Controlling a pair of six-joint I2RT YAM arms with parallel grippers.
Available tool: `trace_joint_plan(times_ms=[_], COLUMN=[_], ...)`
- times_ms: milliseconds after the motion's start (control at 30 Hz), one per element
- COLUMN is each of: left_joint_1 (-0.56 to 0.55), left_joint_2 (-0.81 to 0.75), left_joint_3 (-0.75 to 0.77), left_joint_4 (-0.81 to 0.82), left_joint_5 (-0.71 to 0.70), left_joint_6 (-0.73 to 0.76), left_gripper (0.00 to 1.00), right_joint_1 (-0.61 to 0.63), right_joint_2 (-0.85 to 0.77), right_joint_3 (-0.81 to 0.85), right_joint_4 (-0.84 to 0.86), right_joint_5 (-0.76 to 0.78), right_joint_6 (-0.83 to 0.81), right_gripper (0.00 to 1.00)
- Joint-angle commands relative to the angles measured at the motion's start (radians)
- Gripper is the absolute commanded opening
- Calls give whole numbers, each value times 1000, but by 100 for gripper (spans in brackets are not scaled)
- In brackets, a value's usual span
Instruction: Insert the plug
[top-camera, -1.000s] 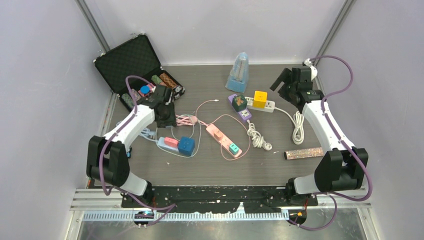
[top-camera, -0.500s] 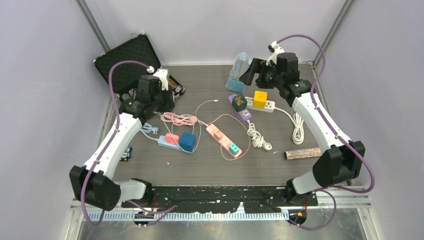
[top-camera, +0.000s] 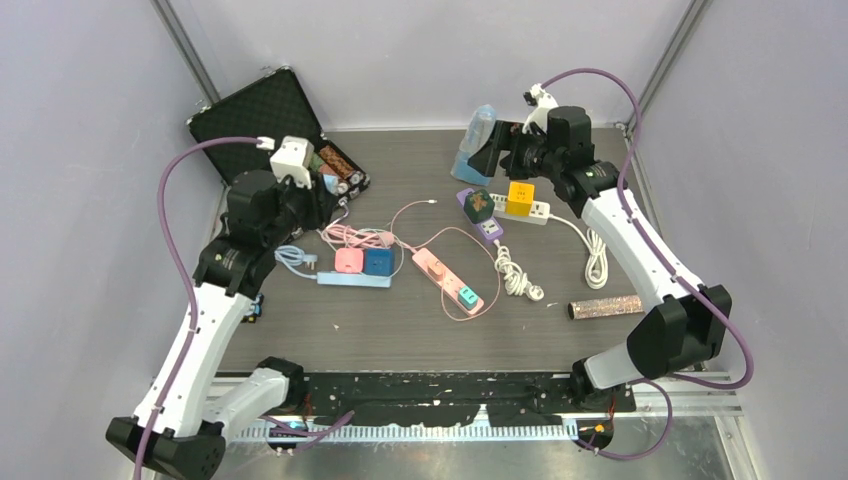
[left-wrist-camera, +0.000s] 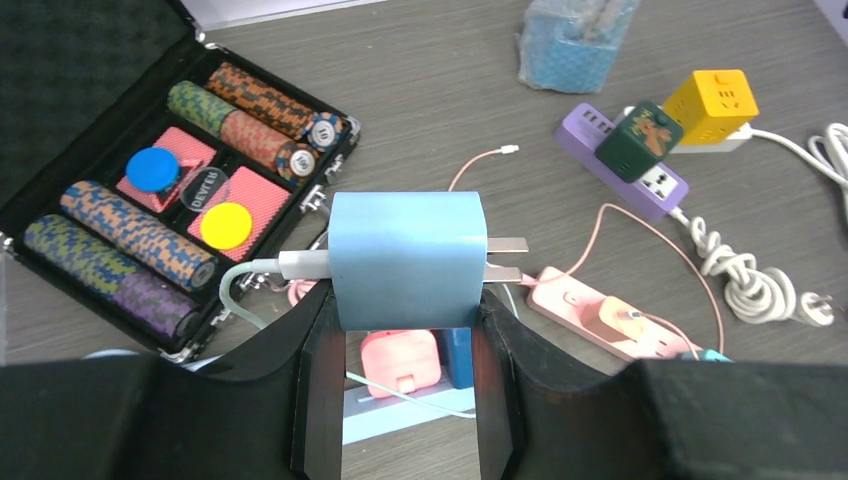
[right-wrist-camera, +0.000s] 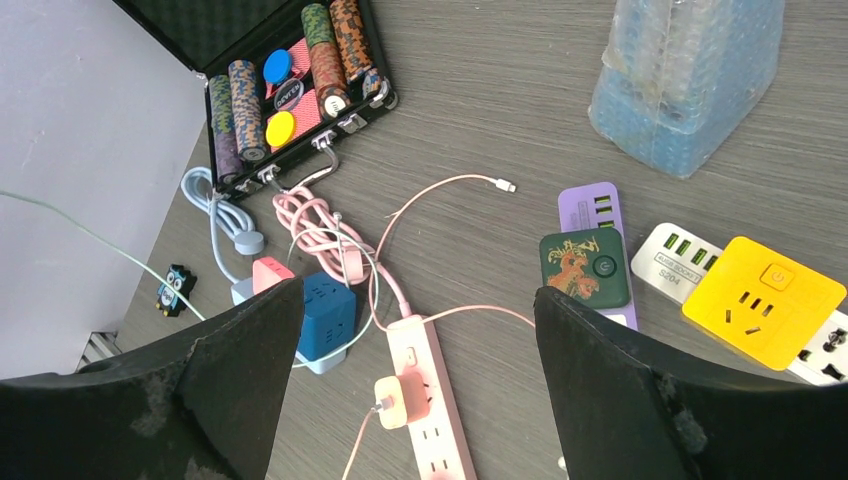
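Observation:
A light blue plug (left-wrist-camera: 405, 258) sits between the fingers of my left gripper (left-wrist-camera: 405, 305), which is shut on it, its two metal prongs (left-wrist-camera: 505, 245) pointing right. A white connector and pale green cable (left-wrist-camera: 240, 285) leave its left side. The left gripper (top-camera: 322, 197) hangs above the table's left side, over a light blue power strip (top-camera: 352, 280) carrying a pink and a dark blue adapter. A pink power strip (top-camera: 447, 278) lies in the middle. My right gripper (right-wrist-camera: 418, 292) is open and empty, high at the back (top-camera: 497, 150).
An open case of poker chips (top-camera: 270, 120) stands at the back left. A blue wrapped object (top-camera: 478, 140) is at the back centre. A purple strip with a green adapter (top-camera: 482, 212), a white strip with a yellow cube (top-camera: 520, 198), coiled white cords (top-camera: 597, 255) and a glitter tube (top-camera: 607, 306) lie on the right.
The left arm has risen and pulled back to the left with the plug, and the light blue strip has shifted. The right arm has swung left along the back.

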Motion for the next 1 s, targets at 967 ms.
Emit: trace_joint_plan(times_ms=[967], left_joint_1=[-37], left_joint_2=[279], left_joint_3=[354], left_joint_4=[562], left_joint_5=[388], left_joint_6=[110], left_gripper=[0], right_joint_1=[94], right_joint_2=[-64], right_joint_3=[52], right_joint_4=[7], right_joint_5=[-81], right_joint_6=[-58], right_gripper=[90])
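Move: The light-blue plug is already between the left fingers. The purple strip, its likely goal, lies about 20 cm ahead, 31 cm right and 28 cm below that hand. The pink strip lies level ahead, 23 cm right, and the blue strip almost straight below, both some 28 cm down. The empty right hand has the plug about 30 cm to its left, 8 cm back, at similar height, and the purple strip 11 cm ahead and 25 cm down. Keeping its pinch on the light-blue plug, the left hand eases back 4 to 5 cm, then sweeps up about 20 cm, drifting some 9 cm right and coming forward again. Its fingers tip upward about 35 degrees and swing clockwise, turning the prongs and drawing the cable up. The right hand, wide open, shifts about 5 cm left and back, turning slightly counter-clockwise, then waits. ##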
